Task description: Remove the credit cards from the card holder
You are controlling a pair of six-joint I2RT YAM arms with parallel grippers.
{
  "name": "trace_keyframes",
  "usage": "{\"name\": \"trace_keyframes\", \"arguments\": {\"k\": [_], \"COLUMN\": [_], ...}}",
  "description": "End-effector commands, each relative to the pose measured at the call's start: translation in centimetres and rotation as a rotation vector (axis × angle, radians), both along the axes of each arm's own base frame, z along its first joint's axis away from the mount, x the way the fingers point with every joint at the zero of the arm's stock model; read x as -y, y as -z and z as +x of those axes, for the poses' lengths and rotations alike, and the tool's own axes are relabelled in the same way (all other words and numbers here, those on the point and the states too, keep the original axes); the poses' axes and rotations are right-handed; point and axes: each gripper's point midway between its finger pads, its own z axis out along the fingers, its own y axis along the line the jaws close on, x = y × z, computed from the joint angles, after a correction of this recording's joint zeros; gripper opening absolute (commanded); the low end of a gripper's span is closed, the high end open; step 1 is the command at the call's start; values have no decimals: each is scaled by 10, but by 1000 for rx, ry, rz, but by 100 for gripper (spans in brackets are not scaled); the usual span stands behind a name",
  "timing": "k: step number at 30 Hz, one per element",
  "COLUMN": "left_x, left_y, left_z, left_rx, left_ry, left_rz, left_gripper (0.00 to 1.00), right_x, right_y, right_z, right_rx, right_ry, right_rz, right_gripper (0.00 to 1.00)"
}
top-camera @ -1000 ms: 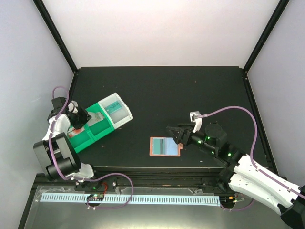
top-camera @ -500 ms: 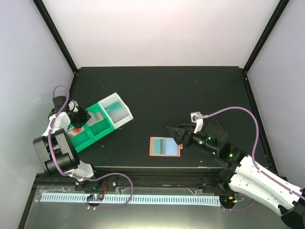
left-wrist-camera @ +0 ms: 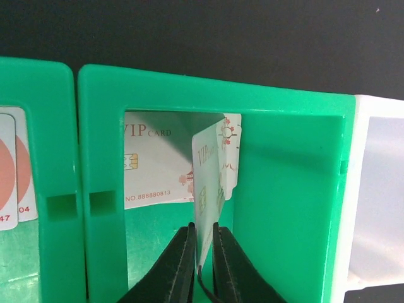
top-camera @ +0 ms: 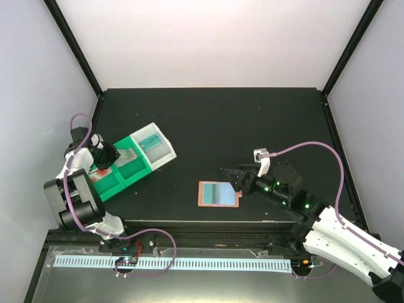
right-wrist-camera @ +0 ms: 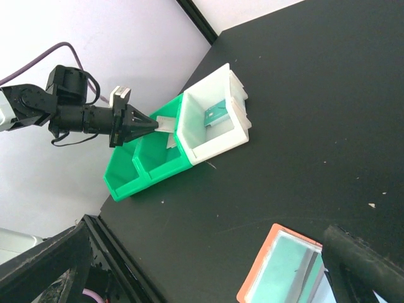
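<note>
The salmon-brown card holder (top-camera: 202, 194) lies open on the black table, with teal and grey-blue credit cards (top-camera: 221, 193) in its pockets; it also shows in the right wrist view (right-wrist-camera: 252, 278). My right gripper (top-camera: 231, 179) hovers open just off its right edge, holding nothing; two dark fingers show. My left gripper (left-wrist-camera: 202, 227) is over the tray's middle green compartment, just starting to open on a pale VIP credit card (left-wrist-camera: 208, 180) held edge-on. Another VIP card (left-wrist-camera: 154, 170) rests behind it. From the top view the left gripper (top-camera: 117, 156) reaches into the tray.
The green-and-white tray (top-camera: 140, 172) sits at the left, angled. Its white end compartment (right-wrist-camera: 237, 136) holds a teal card (right-wrist-camera: 216, 115). The far-left green compartment holds cards with red circles (left-wrist-camera: 12, 173). Black frame posts stand at the table's back corners.
My right gripper has drifted slightly to the right beside the card holder. My left gripper stays at the tray, and the card holder has not moved.
</note>
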Motion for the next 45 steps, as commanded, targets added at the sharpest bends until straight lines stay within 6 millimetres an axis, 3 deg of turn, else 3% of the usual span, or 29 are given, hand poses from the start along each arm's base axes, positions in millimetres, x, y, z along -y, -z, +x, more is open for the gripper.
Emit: {"name": "trace_keyframes", "arguments": {"k": [1, 10, 17, 25, 31, 32, 39, 45], "left_x": [-8, -9, -7, -2, 11, 14, 31, 56], "left_y": [-11, -14, -19, -34, -48, -48, -50, -65], "left_z": [13, 15, 17, 21, 16, 14, -6, -21], "left_rx": [29, 34, 46, 97, 148, 153, 169, 215], "left_ry": [-6, -13, -13, -13, 20, 29, 91, 186], "left_rz": [38, 36, 23, -2, -40, -47, -50, -77], "left_gripper": [11, 18, 28, 52, 65, 74, 98, 99], "right_x": [4, 6, 9, 13, 19, 22, 30, 38], "right_y": [-14, -14, -11, -16, -7, -3, 5, 17], "right_z": [3, 2, 3, 3, 3, 5, 7, 8], "right_rx": [40, 37, 28, 29, -12, -27, -62, -77], "right_ry": [22, 27, 44, 62, 98, 121, 165, 195], "right_rz": [16, 19, 8, 20, 25, 18, -9, -59], "right_gripper": [100, 100, 100, 100, 100, 100, 100, 100]}}
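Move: The upright VIP card, still between the left fingertips, is headed for the cards lying in the middle green compartment, about 3 cm ahead of that hand, 2 cm right and 5 cm below. The red-printed cards in the next compartment lie some 3 cm back and 7 cm left, the white box about 6 cm ahead and 12 cm right, both slightly lower than the hand. For the idle right hand, the card holder is roughly 2 cm ahead, 2 cm left and 20 cm below. The VIP card is released into the middle compartment: the left fingers part slowly almost on the spot, edge about 1 cm forward and up, then spread wide as the hand climbs to some 5 cm above its start, drawing right and a little back, its fingertips tilting forward about 10 degrees. The right hand, open and empty, drifts about 3 cm right and slightly down. ##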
